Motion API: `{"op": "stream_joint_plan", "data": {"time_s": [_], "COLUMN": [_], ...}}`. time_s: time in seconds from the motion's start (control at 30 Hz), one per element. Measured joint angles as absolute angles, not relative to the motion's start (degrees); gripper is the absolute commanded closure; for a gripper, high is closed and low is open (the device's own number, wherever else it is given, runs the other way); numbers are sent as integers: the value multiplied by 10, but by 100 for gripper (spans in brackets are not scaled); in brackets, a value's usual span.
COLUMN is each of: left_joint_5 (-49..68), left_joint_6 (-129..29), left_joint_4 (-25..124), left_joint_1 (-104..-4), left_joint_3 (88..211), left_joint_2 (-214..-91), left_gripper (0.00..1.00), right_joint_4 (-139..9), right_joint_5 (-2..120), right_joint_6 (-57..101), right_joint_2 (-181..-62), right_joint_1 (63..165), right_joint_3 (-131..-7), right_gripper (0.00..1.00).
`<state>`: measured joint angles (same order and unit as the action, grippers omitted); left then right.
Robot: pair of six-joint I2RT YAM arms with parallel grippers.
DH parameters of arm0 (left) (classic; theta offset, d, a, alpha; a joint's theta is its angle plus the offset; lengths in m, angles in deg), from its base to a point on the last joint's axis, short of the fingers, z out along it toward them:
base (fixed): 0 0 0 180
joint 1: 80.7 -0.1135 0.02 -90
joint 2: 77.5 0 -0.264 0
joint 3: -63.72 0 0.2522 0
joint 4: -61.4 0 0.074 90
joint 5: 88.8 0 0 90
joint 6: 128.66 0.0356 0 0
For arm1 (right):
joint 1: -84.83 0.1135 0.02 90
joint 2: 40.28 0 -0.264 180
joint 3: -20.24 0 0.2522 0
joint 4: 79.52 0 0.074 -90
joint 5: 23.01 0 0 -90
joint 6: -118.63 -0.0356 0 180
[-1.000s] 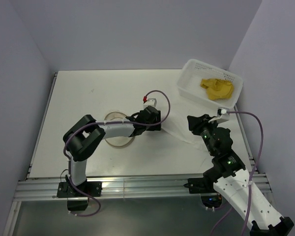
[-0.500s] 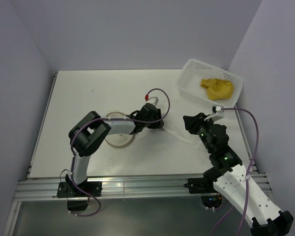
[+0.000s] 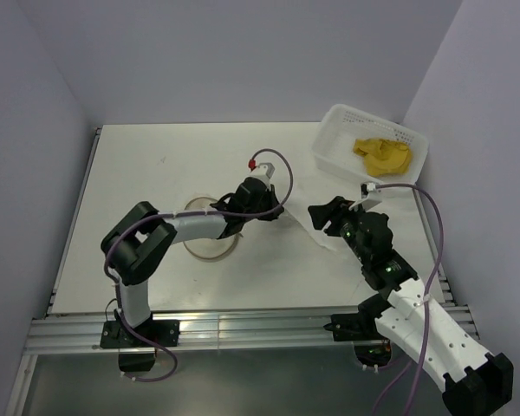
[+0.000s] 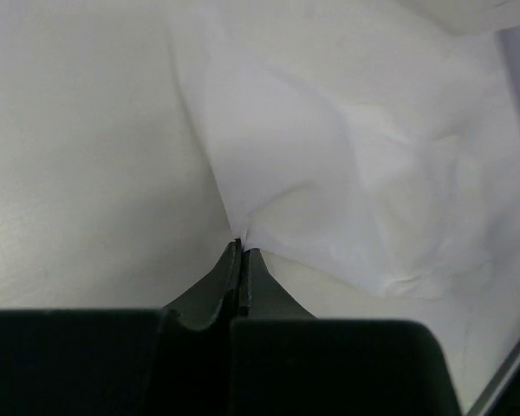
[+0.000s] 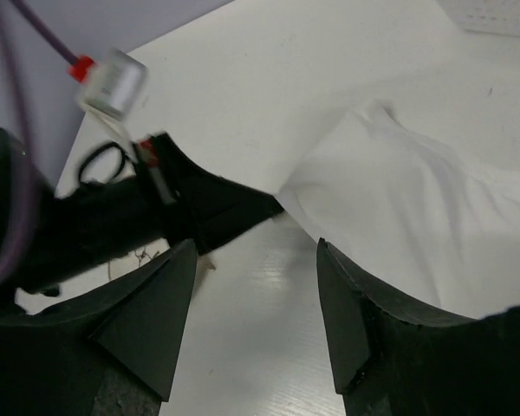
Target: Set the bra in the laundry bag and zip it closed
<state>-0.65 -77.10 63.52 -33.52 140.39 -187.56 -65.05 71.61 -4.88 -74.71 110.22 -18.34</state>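
Observation:
The mustard-yellow bra (image 3: 381, 154) lies inside the white perforated basket (image 3: 329, 160) at the back right. The round cream hoop sits on the table, partly under my left forearm. My left gripper (image 3: 277, 211) is shut, and in the left wrist view its tips (image 4: 242, 247) pinch the corner of the thin white laundry bag. My right gripper (image 3: 322, 217) stands open above the table beside that bag (image 5: 416, 217), nothing between its fingers (image 5: 256, 247). The left gripper (image 5: 217, 204) shows just ahead of it.
The white laundry bag lies spread between the two grippers, right of the hoop. The basket stands against the right wall. Purple cables loop off both wrists.
My left gripper has closed on the laundry bag's corner and shifted slightly back. My right gripper has opened and moved left, nearer the left gripper.

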Motion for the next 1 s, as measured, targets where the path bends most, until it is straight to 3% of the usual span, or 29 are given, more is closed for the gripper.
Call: {"op": "stream_joint_plan", "data": {"time_s": [0.4, 0.63, 1.0], "left_joint_5": [108, 187, 162], "left_joint_6": [-731, -705, -703], "left_joint_4": [664, 643, 571], "left_joint_1": [-375, -374, -374], "left_joint_3": [1412, 1407, 1405], "left_joint_2": [-1633, -1496, -1383], "left_gripper": [100, 100, 100], "right_joint_4": [-749, -817, -821], "right_joint_5": [573, 459, 325], "right_joint_6": [-45, -38, -1], "right_joint_2": [-779, -798, -869], "right_joint_1": [1102, 1094, 1104], "right_joint_3": [-188, -266, -403], "right_gripper": [30, 15, 7]}}
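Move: The left hand already pinches the near-left corner of the white cloth, whose middle lies about 12 cm to its right, level fore and aft and some 4 cm lower; the round beige piece is about 22 cm to its left, 3 cm nearer the base. From the right hand, which is half open, the cloth's middle lies about 7 cm ahead, 2 cm to the right and 18 cm below, and the basket is some 32 cm ahead and 23 cm right. The left arm keeps its pinch on the cloth's corner and pulls it steeply up off the table, about 36 cm, then also draws back and to the left by some 10 cm as its fingers tilt up, slowing to a stop. The right hand rises about 19 cm and swings left towards the raised corner, turning some 40 degrees counter-clockwise with its fingers tipping up and spreading nearly wide open to face the hanging cloth, close by but with no touch to be seen. ##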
